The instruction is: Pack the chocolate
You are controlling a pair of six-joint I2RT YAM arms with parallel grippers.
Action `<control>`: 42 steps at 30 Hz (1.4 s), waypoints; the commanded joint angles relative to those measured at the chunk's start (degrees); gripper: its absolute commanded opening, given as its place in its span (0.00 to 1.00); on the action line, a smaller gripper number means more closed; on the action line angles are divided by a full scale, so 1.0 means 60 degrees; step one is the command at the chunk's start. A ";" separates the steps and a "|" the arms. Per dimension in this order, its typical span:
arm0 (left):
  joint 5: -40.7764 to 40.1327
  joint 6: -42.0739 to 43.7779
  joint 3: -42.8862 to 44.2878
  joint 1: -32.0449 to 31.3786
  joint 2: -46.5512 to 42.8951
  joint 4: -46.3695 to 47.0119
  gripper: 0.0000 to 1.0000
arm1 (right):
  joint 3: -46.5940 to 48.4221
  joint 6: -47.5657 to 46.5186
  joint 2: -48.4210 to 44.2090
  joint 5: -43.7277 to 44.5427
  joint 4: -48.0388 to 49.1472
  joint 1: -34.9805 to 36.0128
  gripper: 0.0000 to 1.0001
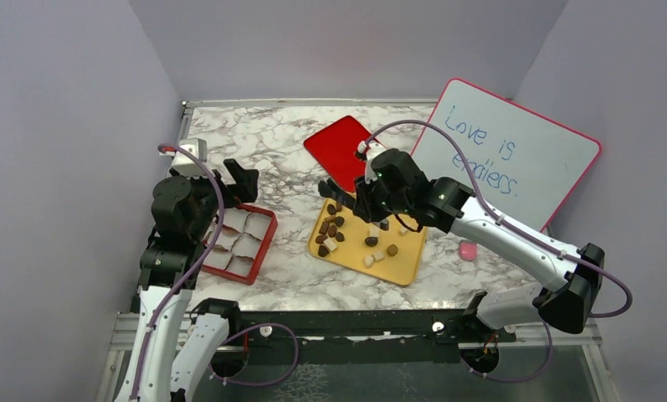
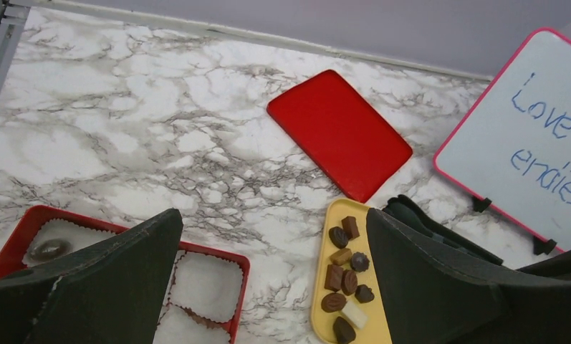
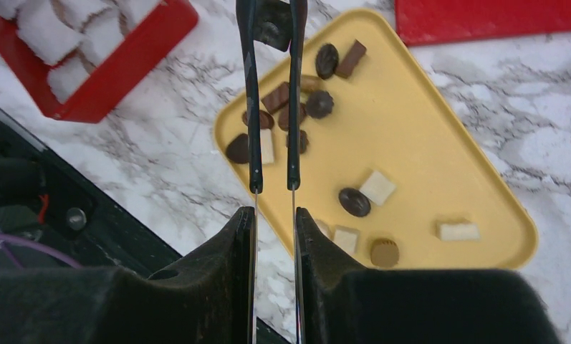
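Note:
Several pieces of the chocolate (image 1: 330, 228) (image 3: 355, 201), dark, tan and cream-white, lie on a yellow tray (image 1: 405, 261) (image 3: 440, 150) (image 2: 324, 301). My right gripper (image 1: 370, 201) (image 3: 274, 215) hovers above the tray, shut on a pair of thin black tongs (image 3: 253, 107). Between the tong tips sits a dark piece (image 3: 271, 25) that looks like a chocolate. My left gripper (image 1: 228, 186) (image 2: 274, 218) hangs open and empty over the red box (image 1: 267, 230) (image 2: 239, 261). White paper cups (image 2: 203, 283) line the box, and one dark chocolate (image 2: 51, 249) lies in a cup.
A red lid (image 1: 340, 149) (image 2: 339, 132) lies flat behind the tray. A pink-framed whiteboard (image 1: 505, 155) (image 2: 533, 143) stands propped at the right. A small pink object (image 1: 468, 249) rests near the board's foot. Grey walls close in on three sides.

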 commanded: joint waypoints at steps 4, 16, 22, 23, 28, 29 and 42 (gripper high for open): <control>-0.0209 -0.0469 0.1024 -0.0030 -0.0292 -0.0485 0.99 | 0.0763 -0.0049 0.0456 -0.0923 0.1671 0.0248 0.25; -0.0966 -0.0581 0.1975 -0.0023 -0.0712 -0.0908 0.99 | 0.1574 -0.0178 0.2280 -0.1195 0.3258 0.1090 0.24; -0.1526 -0.0725 0.2050 -0.0033 -0.1082 -0.1048 0.99 | 0.2507 -0.0733 0.3835 -0.0901 0.3953 0.1840 0.24; -0.1613 -0.0775 0.2010 -0.0030 -0.1164 -0.1059 0.99 | 0.2757 -0.0830 0.4134 -0.0911 0.3987 0.1935 0.24; -0.1881 -0.0807 0.2076 -0.0030 -0.1320 -0.1148 0.99 | 0.3595 -0.1251 0.5441 -0.0897 0.4663 0.2308 0.25; -0.1900 -0.0794 0.2143 -0.0030 -0.1304 -0.1191 0.99 | 0.3852 -0.1352 0.5726 -0.0898 0.4630 0.2367 0.25; -0.2390 -0.0439 0.2844 -0.0267 -0.1045 -0.1534 0.99 | 0.6062 -0.2185 0.8035 0.0344 0.3477 0.2738 0.26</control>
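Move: The right hand already grips the tongs with a dark square chocolate in their tips, which reach ahead and left of it. The red box's middle lies about 36 cm to its left, 5 cm ahead and 18 cm down; the yellow tray's middle is some 8 cm ahead, 2 cm right and 19 cm down, the red tray about 32 cm straight ahead. From the open left hand the box is roughly level fore and aft, 7 cm left and 27 cm below. The right hand carries the chocolate in the closed tongs from over the yellow tray some 27 cm left to the red box, rising slightly at first, then sinking about 9 cm from its peak as it turns roughly 25 degrees counter-clockwise, and ends with the tong tips over the box's far row of paper cups. The left hand clears the way, lifting about 11 cm while backing off and easing left, tipping its open fingers upward and touching nothing. ##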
